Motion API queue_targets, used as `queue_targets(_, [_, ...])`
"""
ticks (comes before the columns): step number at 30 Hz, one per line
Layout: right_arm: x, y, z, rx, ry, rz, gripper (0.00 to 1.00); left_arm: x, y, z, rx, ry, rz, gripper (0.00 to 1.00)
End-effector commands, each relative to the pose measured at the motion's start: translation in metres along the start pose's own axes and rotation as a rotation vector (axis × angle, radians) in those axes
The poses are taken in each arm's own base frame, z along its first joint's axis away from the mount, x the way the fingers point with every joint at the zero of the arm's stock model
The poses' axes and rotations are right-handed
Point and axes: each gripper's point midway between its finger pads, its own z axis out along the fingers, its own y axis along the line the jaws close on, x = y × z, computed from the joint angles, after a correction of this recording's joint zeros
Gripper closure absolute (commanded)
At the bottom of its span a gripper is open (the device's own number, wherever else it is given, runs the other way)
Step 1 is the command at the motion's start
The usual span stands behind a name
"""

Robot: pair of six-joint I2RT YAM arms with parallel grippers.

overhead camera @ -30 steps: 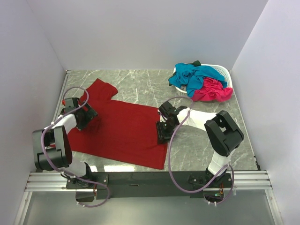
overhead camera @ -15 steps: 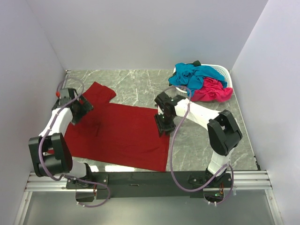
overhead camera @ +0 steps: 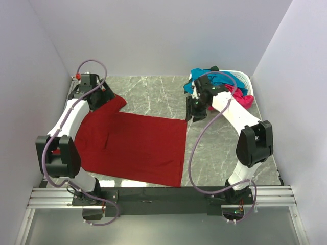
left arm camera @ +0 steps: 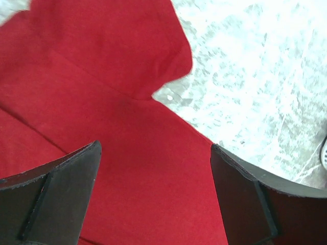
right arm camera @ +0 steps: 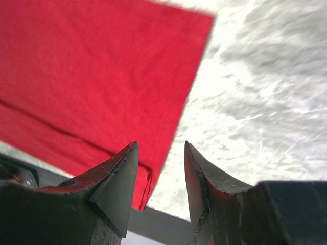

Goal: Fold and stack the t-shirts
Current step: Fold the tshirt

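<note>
The dark red t-shirt (overhead camera: 138,145) lies spread flat on the marble table, one sleeve (overhead camera: 110,102) pointing to the far left. My left gripper (overhead camera: 98,99) hovers over that sleeve, wide open; in the left wrist view only red cloth (left arm camera: 102,76) shows between the fingers (left arm camera: 61,194). My right gripper (overhead camera: 194,113) hangs open just beyond the shirt's far right corner. In the right wrist view the shirt's edge (right arm camera: 92,66) runs under the empty gap. The teal-blue t-shirt (overhead camera: 212,81) and the hot pink t-shirt (overhead camera: 248,100) are bunched in the basket.
The white latticed basket (overhead camera: 244,77) stands at the far right corner, right behind the right arm. Grey walls close in the left, far and right sides. A metal rail (overhead camera: 163,194) with both arm bases runs along the near edge. Bare marble (overhead camera: 219,148) lies right of the shirt.
Both grippers moved toward the far side: the left from the shirt's left edge up to the sleeve, the right off the shirt's right edge toward the basket. The shirt's right side now lies straighter.
</note>
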Motion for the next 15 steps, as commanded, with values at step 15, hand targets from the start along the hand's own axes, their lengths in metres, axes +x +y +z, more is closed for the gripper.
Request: queue_targets(15, [-0.064,-0.04,0.064,-0.078,-0.063,0.134,0.53,0.016,-0.038,0.002,0.081,0.039,0.083,0.07])
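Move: Below the left hand, about 17 cm down, the t-shirt's notch between sleeve and far edge lies some 7 cm ahead and 3 cm right; the sleeve tip is about 13 cm ahead and 6 cm right. The shirt's far right corner is roughly 8 cm straight ahead of the right hand and 13 cm below; its near right corner is about 25 cm back and 3 cm left, the laundry basket some 24 cm ahead and 17 cm right. Sinking about 6.5 cm while reaching some 5.5 cm forward and 3 cm right, the right hand closes in on the shirt's far right corner with its fingers held half open. The left hand, wide open, slides about 3.5 cm right, almost level, above the cloth by the sleeve notch. Both turn slightly clockwise and neither touches the cloth. ##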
